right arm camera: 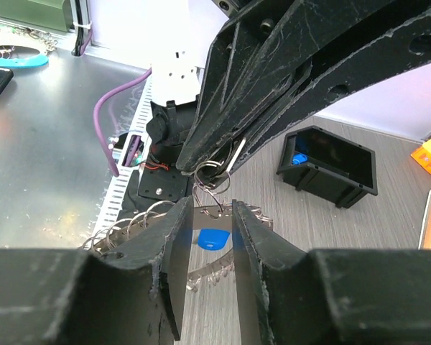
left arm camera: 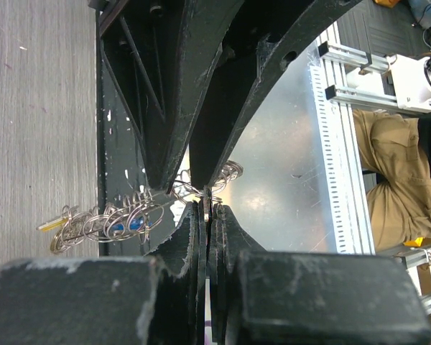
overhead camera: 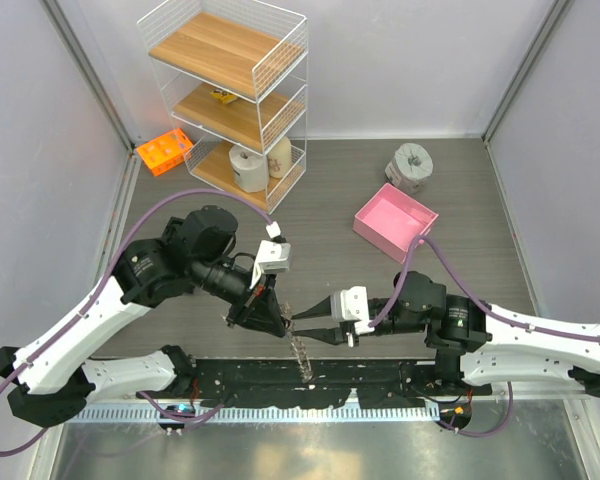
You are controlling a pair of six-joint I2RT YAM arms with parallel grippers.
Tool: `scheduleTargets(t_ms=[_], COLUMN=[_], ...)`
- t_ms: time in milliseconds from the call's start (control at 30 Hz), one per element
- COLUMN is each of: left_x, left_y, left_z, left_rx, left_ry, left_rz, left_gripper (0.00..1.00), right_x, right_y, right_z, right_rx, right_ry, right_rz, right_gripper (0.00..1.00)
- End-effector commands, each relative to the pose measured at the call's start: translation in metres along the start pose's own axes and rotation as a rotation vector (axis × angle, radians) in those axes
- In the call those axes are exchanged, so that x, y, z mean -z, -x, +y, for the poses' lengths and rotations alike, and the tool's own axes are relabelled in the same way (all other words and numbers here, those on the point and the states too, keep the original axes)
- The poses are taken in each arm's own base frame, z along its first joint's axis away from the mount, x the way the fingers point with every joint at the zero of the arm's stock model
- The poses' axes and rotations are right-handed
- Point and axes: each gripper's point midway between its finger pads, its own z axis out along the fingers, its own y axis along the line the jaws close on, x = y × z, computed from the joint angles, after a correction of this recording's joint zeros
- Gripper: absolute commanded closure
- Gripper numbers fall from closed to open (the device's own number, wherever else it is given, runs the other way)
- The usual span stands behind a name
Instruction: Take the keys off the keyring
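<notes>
The keyring (overhead camera: 300, 352) hangs between my two grippers above the table's near edge, a chain of silvery loops. In the left wrist view the keyring (left arm camera: 100, 223) trails left with a blue key (left arm camera: 126, 224) and a yellow key (left arm camera: 52, 225) in it. My left gripper (left arm camera: 208, 207) is shut on a thin loop of it. In the right wrist view my right gripper (right arm camera: 212, 215) stands with its jaws narrowly apart, a small loop of the keyring (right arm camera: 129, 223) hanging in the gap, and the blue key (right arm camera: 214, 238) below. The grippers' tips nearly touch. Black and silvery keys are not distinct.
A pink box (overhead camera: 395, 220) and a whitish paper roll (overhead camera: 412, 165) sit at the back right. A wire shelf (overhead camera: 230, 90) and an orange rack (overhead camera: 163, 152) stand at the back left. A black box (right arm camera: 329, 169) sits behind the left gripper. A black base plate (overhead camera: 380, 385) lies under the keyring.
</notes>
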Motion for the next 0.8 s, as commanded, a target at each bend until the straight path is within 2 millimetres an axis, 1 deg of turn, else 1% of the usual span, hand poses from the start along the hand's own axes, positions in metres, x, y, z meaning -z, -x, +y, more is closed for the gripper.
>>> scheduleTargets(t_ms=[0, 300, 433, 500, 633, 767], left_x=[0.006, 0.009, 0.011, 0.012, 0.013, 0.015], left_y=[0.014, 0.015, 0.015, 0.015, 0.014, 0.012], left_z=[-0.011, -0.014, -0.016, -0.016, -0.017, -0.015], left_rx=[-0.063, -0.076, -0.081, -0.083, -0.085, -0.097], left_ry=[-0.025, -0.019, -0.014, -0.013, -0.005, 0.013], left_rz=[-0.035, -0.041, -0.044, -0.044, -0.044, -0.042], left_gripper=[1.0, 1.0, 1.0, 1.0, 1.0, 1.0], right_x=[-0.005, -0.007, -0.005, -0.004, -0.003, 0.0], right_y=[0.032, 0.027, 0.025, 0.022, 0.021, 0.021], right_z=[-0.008, -0.007, -0.006, -0.006, -0.006, -0.01], right_rx=[0.023, 0.01, 0.001, -0.008, -0.019, -0.044], right_ry=[-0.007, 0.003, 0.002, 0.0, -0.004, -0.035], right_rz=[-0.082, -0.071, -0.071, -0.066, -0.065, -0.066], right_gripper=[0.67, 0.74, 0.83, 0.94, 0.95, 0.95])
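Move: The small ring held in the left fingertips hangs about 1 cm to the left of the open right fingers, level in height and depth. The blue key dangles some 3 cm left of the right hand and 3 cm below. The big wire keyring hangs some 5 cm below it, 3 cm back and 1 cm left. From the left hand, the small ring sits about 1 cm to the right, level. The right hand eases about 0.5 cm left and shuts, pinching the small ring below the left hand's steady grip. ##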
